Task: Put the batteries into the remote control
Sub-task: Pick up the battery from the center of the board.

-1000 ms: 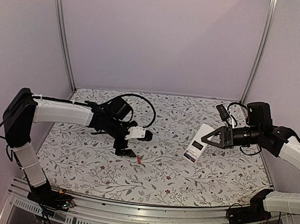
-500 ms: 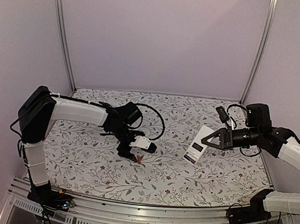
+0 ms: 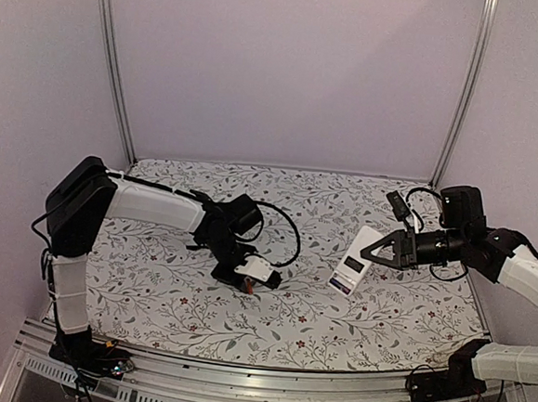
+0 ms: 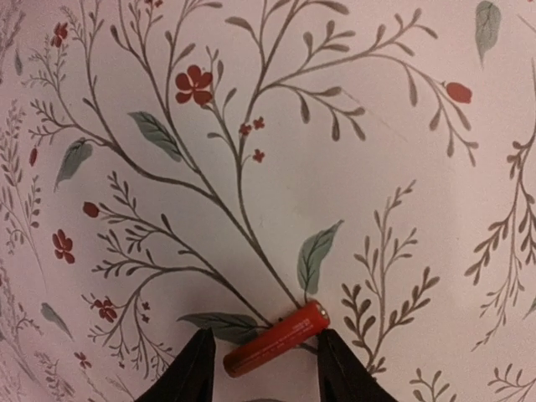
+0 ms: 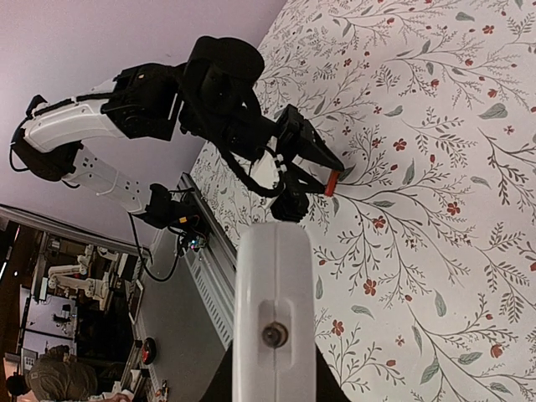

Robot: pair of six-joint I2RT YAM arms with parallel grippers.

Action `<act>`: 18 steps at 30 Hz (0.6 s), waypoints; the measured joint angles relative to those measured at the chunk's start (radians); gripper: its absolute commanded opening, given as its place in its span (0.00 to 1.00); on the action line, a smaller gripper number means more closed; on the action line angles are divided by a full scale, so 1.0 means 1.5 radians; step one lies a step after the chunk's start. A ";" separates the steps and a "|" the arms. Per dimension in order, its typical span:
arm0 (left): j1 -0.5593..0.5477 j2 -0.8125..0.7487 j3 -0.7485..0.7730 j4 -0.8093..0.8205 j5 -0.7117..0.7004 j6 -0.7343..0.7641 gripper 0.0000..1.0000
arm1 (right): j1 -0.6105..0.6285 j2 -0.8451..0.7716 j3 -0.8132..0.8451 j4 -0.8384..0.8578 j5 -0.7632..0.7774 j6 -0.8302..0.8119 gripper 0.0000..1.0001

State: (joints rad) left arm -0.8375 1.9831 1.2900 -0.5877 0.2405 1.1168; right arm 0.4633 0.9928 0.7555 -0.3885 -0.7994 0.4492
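The reddish-orange battery point(image 4: 276, 339) lies flat on the flowered cloth, tilted slightly, between my left gripper's point(image 4: 264, 335) open fingers point(image 4: 197, 368); the right finger is close to its capped end. In the top view that gripper point(image 3: 244, 286) is low over the battery point(image 3: 249, 289). My right gripper point(image 3: 367, 253) is shut on the white remote control point(image 3: 359, 243) and holds it tilted above the table at the right, plain back with its dark recess point(image 3: 351, 263) facing up. The right wrist view shows the remote end-on point(image 5: 275, 276). The dark battery is out of view.
The table carries a flowered cloth point(image 3: 381, 312). A black cable point(image 3: 286, 223) loops behind the left wrist. Metal frame posts point(image 3: 112, 68) stand at the back corners, and a rail point(image 3: 236, 385) runs along the near edge.
My left arm has swung toward the near middle and come down, so its open fingers now straddle the red battery. The right arm and the remote have stayed in place.
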 measured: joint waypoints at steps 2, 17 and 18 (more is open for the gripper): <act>-0.001 0.007 0.005 -0.003 -0.005 0.003 0.32 | 0.000 0.000 0.000 0.000 0.000 0.000 0.00; -0.024 0.017 0.021 -0.012 -0.040 -0.048 0.11 | -0.001 0.011 0.000 -0.001 -0.001 -0.001 0.00; -0.028 0.016 0.021 -0.012 -0.040 -0.055 0.16 | -0.001 0.012 0.000 -0.001 -0.001 -0.001 0.00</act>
State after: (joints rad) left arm -0.8803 2.0068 1.3209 -0.6052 0.1806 1.0340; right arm 0.4614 1.0107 0.7555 -0.3901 -0.8001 0.4480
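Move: The red battery lies almost between my left fingertips, about 1 cm to their right and 1 cm below, level fore and aft, its length slanting across the gap. The battery cover lies some 9 cm left of my left hand and 2 cm ahead, 1 cm lower; the held remote is about 22 cm right of it, 5 cm back and 19 cm higher. From my right hand the battery is about 26 cm left, 5 cm ahead and 21 cm down. I close my left fingers from nearly half open to almost shut, one ahead of the battery and one behind, and pinch its left half. My left hand eases about half a centimetre forward and down meanwhile, then draws roughly a centimetre back and to the right, still low over the table, the wrist hardly turning. ##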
